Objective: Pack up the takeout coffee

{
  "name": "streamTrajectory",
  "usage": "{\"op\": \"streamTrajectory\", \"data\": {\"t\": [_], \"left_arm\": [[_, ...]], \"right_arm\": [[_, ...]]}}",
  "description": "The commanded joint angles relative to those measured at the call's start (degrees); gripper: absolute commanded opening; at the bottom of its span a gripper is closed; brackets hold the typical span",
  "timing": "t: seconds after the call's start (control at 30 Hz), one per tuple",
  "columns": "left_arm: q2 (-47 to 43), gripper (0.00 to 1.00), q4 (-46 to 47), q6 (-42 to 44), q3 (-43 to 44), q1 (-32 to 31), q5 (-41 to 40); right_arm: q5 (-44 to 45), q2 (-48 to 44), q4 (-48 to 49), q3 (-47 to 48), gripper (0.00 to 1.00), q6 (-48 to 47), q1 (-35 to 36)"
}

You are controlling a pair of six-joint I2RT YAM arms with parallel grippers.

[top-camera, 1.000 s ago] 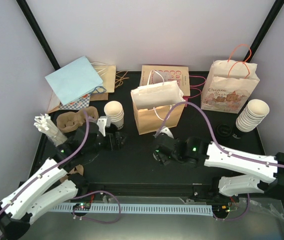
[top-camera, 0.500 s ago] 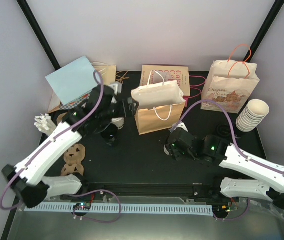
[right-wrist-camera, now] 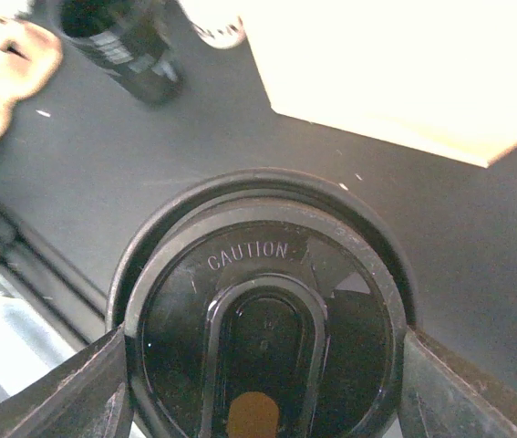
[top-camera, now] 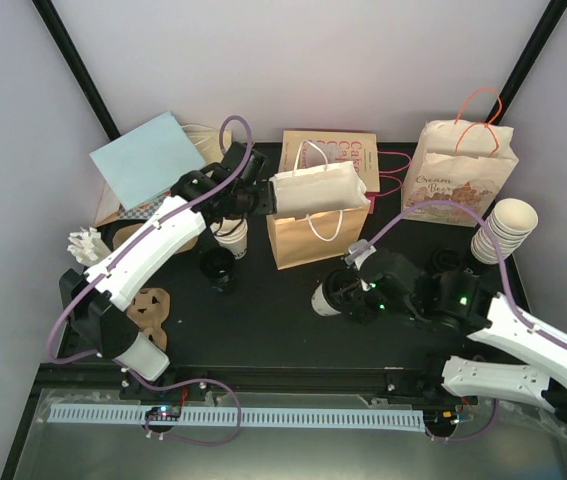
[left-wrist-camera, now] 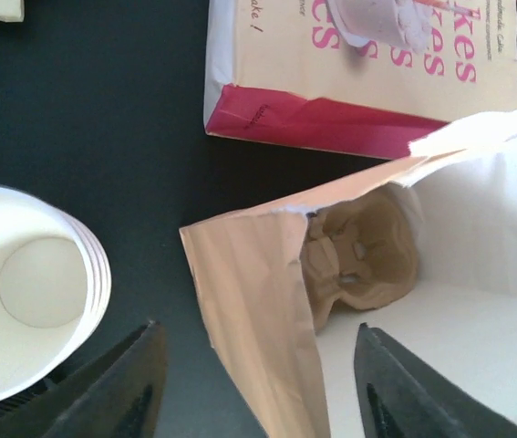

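Observation:
The takeout coffee [top-camera: 323,298], a small cream cup with a black lid [right-wrist-camera: 263,328], hangs tilted in my right gripper [top-camera: 343,293] just in front of the open brown paper bag [top-camera: 308,235]. In the right wrist view both fingers [right-wrist-camera: 85,392] press on the lid's rim, so that gripper is shut on it. My left gripper [top-camera: 263,197] is at the bag's left rim. In the left wrist view its jaws [left-wrist-camera: 258,333] stand open astride the bag's left wall [left-wrist-camera: 249,301] without touching it. A brown pulp carrier [left-wrist-camera: 358,251] lies inside the bag.
A stack of cream cups [top-camera: 231,235] stands left of the bag and another [top-camera: 503,230] at far right. A black cylinder [top-camera: 220,268], pulp carriers [top-camera: 148,310], a blue bag [top-camera: 143,160], a flat pink-printed bag [top-camera: 328,150], a standing printed bag [top-camera: 460,180] and a loose lid [top-camera: 450,260] surround them.
My left arm swung from beside the left cup stack up and right to the bag's left rim. My right arm drew back rightward, and the lidded cup now shows tilted in its grip.

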Motion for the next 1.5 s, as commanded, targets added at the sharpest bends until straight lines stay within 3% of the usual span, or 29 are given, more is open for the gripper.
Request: {"op": "streamTrajectory", "data": {"t": [0.0,0.23,0.27,0.47,0.7,0.87,1.2,1.47], "left_arm": [[-0.2,0.51,-2.4,0.1,3.4,0.2,-1.3],[-2.0,0.03,-3.1,0.9,2.3,0.2,-0.9],[-2.3,0.02,-3.1,1.1,2.1,0.2,-0.6],[-5.0,0.01,-1.8,1.4,-1.0,0.2,2.2],[-10.7,0.01,1.0,1.2,-8.1,-0.1,4.3],[-15.5,0.02,2.0,0.5,-12.4,-0.5,5.3],[-23.7,0.02,4.6,-3.0,-19.5,-2.5,7.2],[-25.9,0.03,6.7,-6.3,-23.7,-6.0,7.5]], "right_arm": [[-7.4,-0.6,1.1,7.8,0.66,-4.0,-0.2],[-9.3,4.8,-1.2,23.2,0.65,-5.7,-0.2],[-9.6,5.6,-1.3,25.3,0.65,-5.9,-0.2],[-9.7,9.9,-2.1,37.1,0.63,-6.4,-0.2],[4.1,11.3,-3.5,43.4,0.60,-5.8,-0.3],[8.0,10.8,-4.1,41.0,0.60,-7.0,-0.3],[0.2,4.3,3.1,23.5,0.58,-10.6,-0.3],[-2.8,4.3,2.8,19.0,0.56,-11.2,-0.2]]}}
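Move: Around the brown paper bag's left rim, about 1 cm right of the left hand and level with it, the fingers stand partly open. The cup stack lies some 9 cm left, 2 cm back and 9 cm below; the pink-and-cream bag lies about 12 cm ahead, 12 cm right and 13 cm lower. For the right hand, holding the lidded cup, the brown bag's mouth is roughly 15 cm ahead, 6 cm left and 5 cm higher. Pinching the brown bag's left rim shut between its fingers, the left hand then draws it back some 10 cm towards the robot, ending with a slight roll. The right hand keeps its grip on the lidded cup, lifts it steeply about 23 cm while tilting and swinging a little left, then lowers it some 11 cm towards the bag's mouth. ##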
